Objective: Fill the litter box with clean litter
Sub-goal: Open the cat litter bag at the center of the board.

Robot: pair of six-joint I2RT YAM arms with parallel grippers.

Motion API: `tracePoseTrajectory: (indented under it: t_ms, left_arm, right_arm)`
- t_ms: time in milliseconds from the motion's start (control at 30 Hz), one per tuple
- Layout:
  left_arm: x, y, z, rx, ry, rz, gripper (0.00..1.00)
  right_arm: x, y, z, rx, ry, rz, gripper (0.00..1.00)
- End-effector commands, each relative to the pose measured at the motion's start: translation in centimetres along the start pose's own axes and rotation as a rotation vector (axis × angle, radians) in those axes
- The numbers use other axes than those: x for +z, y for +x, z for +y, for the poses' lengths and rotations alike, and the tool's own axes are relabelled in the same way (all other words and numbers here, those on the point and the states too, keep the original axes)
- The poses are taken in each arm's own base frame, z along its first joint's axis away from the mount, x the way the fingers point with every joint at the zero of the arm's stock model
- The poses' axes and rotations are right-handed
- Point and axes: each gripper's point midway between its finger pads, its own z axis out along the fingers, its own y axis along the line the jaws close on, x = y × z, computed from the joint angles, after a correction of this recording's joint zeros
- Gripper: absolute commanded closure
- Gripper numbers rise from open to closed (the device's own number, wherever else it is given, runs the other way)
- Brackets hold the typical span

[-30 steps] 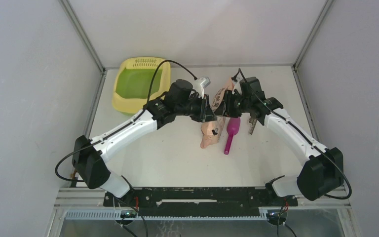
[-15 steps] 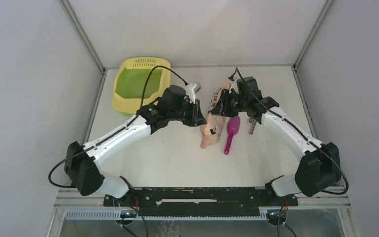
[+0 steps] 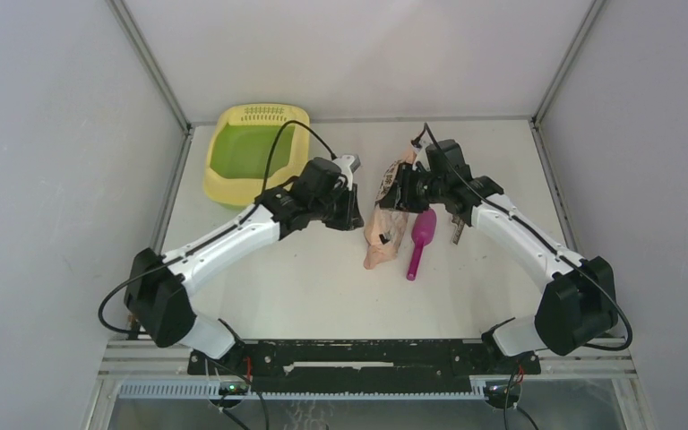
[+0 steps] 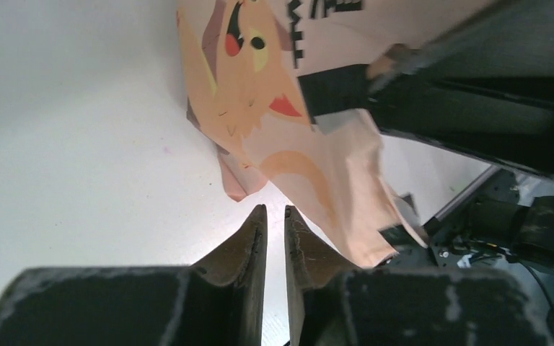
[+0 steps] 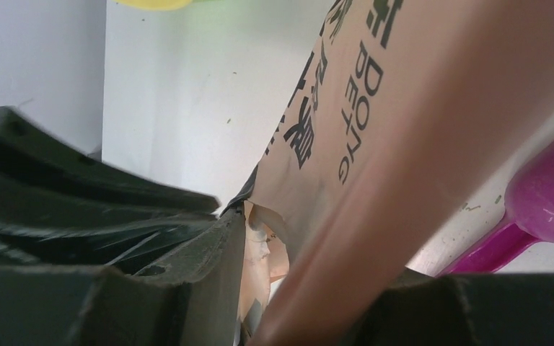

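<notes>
The pale yellow litter box (image 3: 219,184) with its green floor sits at the back left; its rim (image 5: 151,3) just shows in the right wrist view. No clean litter is visible. A peach printed bag (image 3: 383,228) (image 4: 260,108) (image 5: 404,108) hangs from my right gripper (image 3: 405,190) (image 5: 317,259), which is part open around its upper end, while its lower end rests on the table. My left gripper (image 3: 356,213) (image 4: 275,210) is just left of the bag, not touching it. Its jaws stand a narrow gap apart with nothing between them.
A magenta scoop (image 3: 419,240) (image 5: 541,194) lies on the table right of the bag. A small dark object (image 3: 458,228) lies beyond the scoop. Grey walls enclose the table on three sides.
My left gripper has drawn back to the left, away from the bag. The right gripper has shifted slightly left with the bag's top still in it.
</notes>
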Motion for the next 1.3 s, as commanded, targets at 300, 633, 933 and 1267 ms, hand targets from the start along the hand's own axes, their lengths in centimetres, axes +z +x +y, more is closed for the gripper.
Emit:
tracePoseTrajectory:
  t_ms: [300, 633, 933, 1267]
  left_arm:
    - [2.3, -3.0, -0.4, 0.038, -0.016, -0.018, 0.83]
    - [2.4, -4.1, -1.4, 0.039, 0.014, -0.022, 0.84]
    - [2.9, -3.4, -1.9, 0.032, 0.05, -0.003, 0.85]
    - [2.0, -3.6, -1.9, 0.035, 0.048, -0.018, 0.85]
  right_arm:
    - [0.2, -1.1, 1.3, -0.033, -0.017, -0.06, 0.54]
    - [1.1, -0.7, 1.0, -0.047, 0.035, -0.048, 0.56]
    - [1.3, -1.1, 1.7, -0.047, 0.024, -0.071, 0.64]
    - [-1.6, -1.6, 0.5, -0.172, 0.292, -0.086, 0.98]
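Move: Between the two hands stands the cat litter bag, its upper part already within the right hand's half-open fingers and its middle about 6 cm below that hand and 1 cm ahead. The pink scoop lies some 9 cm right and 2 cm ahead of the right hand, the metal clip some 17 cm right and 5 cm ahead of it, both about 17 cm down. From the left hand the bag's middle is roughly 6 cm right, 4 cm ahead and 6 cm below. Dipping nearly 5 cm beside the bag, the left hand then swings back up while edging forward and to its right, ending about 3 cm closer to the bag with its fingers nearly shut. The right hand eases down and slightly left at the bag, then late on closes its fingers to pinch the film, tipping them some 10 degrees further down. ##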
